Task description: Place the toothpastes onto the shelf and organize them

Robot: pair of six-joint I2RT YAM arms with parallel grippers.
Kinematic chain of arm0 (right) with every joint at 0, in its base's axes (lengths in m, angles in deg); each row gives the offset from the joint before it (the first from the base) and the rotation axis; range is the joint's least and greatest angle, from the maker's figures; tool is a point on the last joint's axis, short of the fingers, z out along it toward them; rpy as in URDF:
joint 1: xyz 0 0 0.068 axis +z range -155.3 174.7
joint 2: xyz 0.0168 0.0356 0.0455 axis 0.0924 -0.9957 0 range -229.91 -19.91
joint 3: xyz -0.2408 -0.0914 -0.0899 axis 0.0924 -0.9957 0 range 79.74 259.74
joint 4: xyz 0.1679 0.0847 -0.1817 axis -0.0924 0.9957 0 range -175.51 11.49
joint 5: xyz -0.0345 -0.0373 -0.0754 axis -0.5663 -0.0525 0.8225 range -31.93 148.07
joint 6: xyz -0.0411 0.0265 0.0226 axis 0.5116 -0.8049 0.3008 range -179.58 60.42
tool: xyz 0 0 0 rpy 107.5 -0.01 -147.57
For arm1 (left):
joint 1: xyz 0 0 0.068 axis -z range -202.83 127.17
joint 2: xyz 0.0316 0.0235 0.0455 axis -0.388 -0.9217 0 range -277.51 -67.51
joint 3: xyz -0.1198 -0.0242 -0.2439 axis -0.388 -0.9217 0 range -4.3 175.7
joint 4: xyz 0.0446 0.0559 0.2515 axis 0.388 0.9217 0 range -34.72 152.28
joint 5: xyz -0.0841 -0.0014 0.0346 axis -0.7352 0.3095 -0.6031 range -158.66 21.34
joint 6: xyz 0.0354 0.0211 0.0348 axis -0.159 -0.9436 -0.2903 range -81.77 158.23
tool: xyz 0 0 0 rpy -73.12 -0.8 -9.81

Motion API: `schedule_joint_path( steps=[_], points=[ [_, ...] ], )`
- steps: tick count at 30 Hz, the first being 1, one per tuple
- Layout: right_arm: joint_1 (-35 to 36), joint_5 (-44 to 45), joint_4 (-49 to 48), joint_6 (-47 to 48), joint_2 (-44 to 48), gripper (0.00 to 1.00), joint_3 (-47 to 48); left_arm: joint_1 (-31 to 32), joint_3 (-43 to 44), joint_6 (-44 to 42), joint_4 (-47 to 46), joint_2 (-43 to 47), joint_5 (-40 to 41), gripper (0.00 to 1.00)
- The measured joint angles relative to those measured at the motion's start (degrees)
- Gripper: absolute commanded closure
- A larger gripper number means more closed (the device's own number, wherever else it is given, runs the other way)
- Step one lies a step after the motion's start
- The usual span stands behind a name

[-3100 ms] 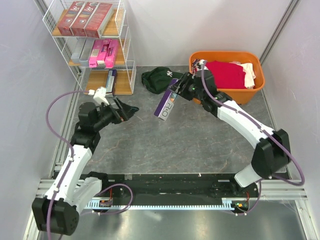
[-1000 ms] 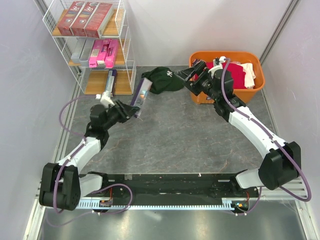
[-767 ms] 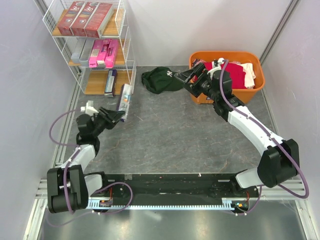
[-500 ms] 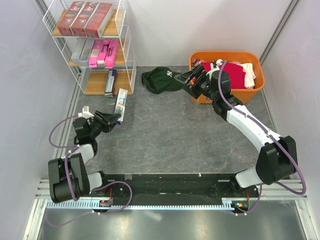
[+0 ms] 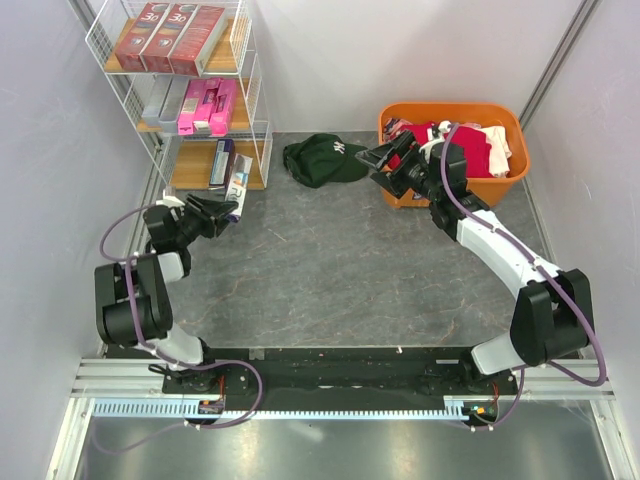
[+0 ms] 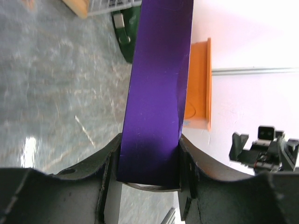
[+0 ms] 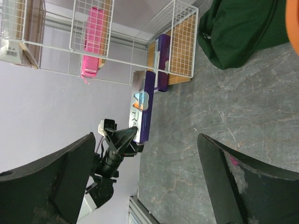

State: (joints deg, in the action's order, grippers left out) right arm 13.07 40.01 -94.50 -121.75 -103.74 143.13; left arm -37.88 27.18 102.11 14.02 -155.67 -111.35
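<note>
My left gripper (image 5: pixel 216 212) is shut on a purple toothpaste box (image 5: pixel 238 184), gripping its near end across the narrow width (image 6: pixel 161 84). The box's far end reaches the front corner of the shelf's (image 5: pixel 252 70) bottom board (image 5: pixel 190 172), beside another purple box (image 5: pixel 220 162) lying there. Red boxes (image 5: pixel 168 38) fill the top board, while grey (image 5: pixel 160 100) and pink boxes (image 5: pixel 206 106) lie on the middle one. My right gripper (image 5: pixel 385 165) hangs open and empty at the orange tub's front left corner. In the right wrist view the held box (image 7: pixel 141 112) shows by the shelf (image 7: pixel 122 42).
An orange tub (image 5: pixel 500 182) of red and pale clothes stands at the back right. A dark green cap (image 5: pixel 322 160) lies on the grey floor between shelf and tub. Grey walls close in on the left, the right and the back.
My left arm has swung left and back, carrying the purple box from the right gripper to the shelf's bottom board. The right gripper, which let go earlier, has stayed open by the tub.
</note>
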Motion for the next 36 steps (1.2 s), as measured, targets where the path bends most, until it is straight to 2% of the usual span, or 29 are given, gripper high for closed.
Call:
schedule_joint_path(
  steps=[12,24,30,36],
  points=[
    [-1.44,-1.77,-1.16,0.00,-2.43,0.02,-1.03,0.48,13.92,4.13,-2.99,-17.49,0.42,0.80],
    [-2.56,-1.86,-1.29,0.09,-3.13,0.02,-1.14,5.38,28.96,7.82,-2.01,-30.45,3.26,0.78],
    [-2.82,-2.23,-1.31,0.44,-3.26,0.02,-1.77,5.90,29.79,11.15,-1.01,-33.35,6.99,0.70],
    [-3.13,-2.84,-1.29,0.52,-3.26,0.02,-2.23,5.92,33.05,13.90,-0.70,-36.68,8.46,0.41]
  ],
)
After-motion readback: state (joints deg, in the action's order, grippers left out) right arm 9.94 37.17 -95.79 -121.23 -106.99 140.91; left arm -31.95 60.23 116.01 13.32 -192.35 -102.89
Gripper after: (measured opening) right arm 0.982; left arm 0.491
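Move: The left gripper holds a purple toothpaste box. The free slot it is bound for, at the right end of the lowest shelf, lies some 24 cm ahead of that hand, about 5 cm right and 8 cm lower. The shelved purple box stands about 6 cm left of the slot; the green cap lies some 25 cm to the slot's right, level with it and lower. From the right hand the slot is about 20 cm ahead, 30 cm left and 22 cm down. Slide the held purple box into the lowest shelf, between the shelved purple box and the wire side: bring the left gripper forward about 15 cm, dipping slightly at first and sinking more towards the end, some 6 cm in all. Tip the fingers down and lower the hand's left side roughly 10 degrees each, keeping the grip. Let the open, empty right gripper sink a little. ##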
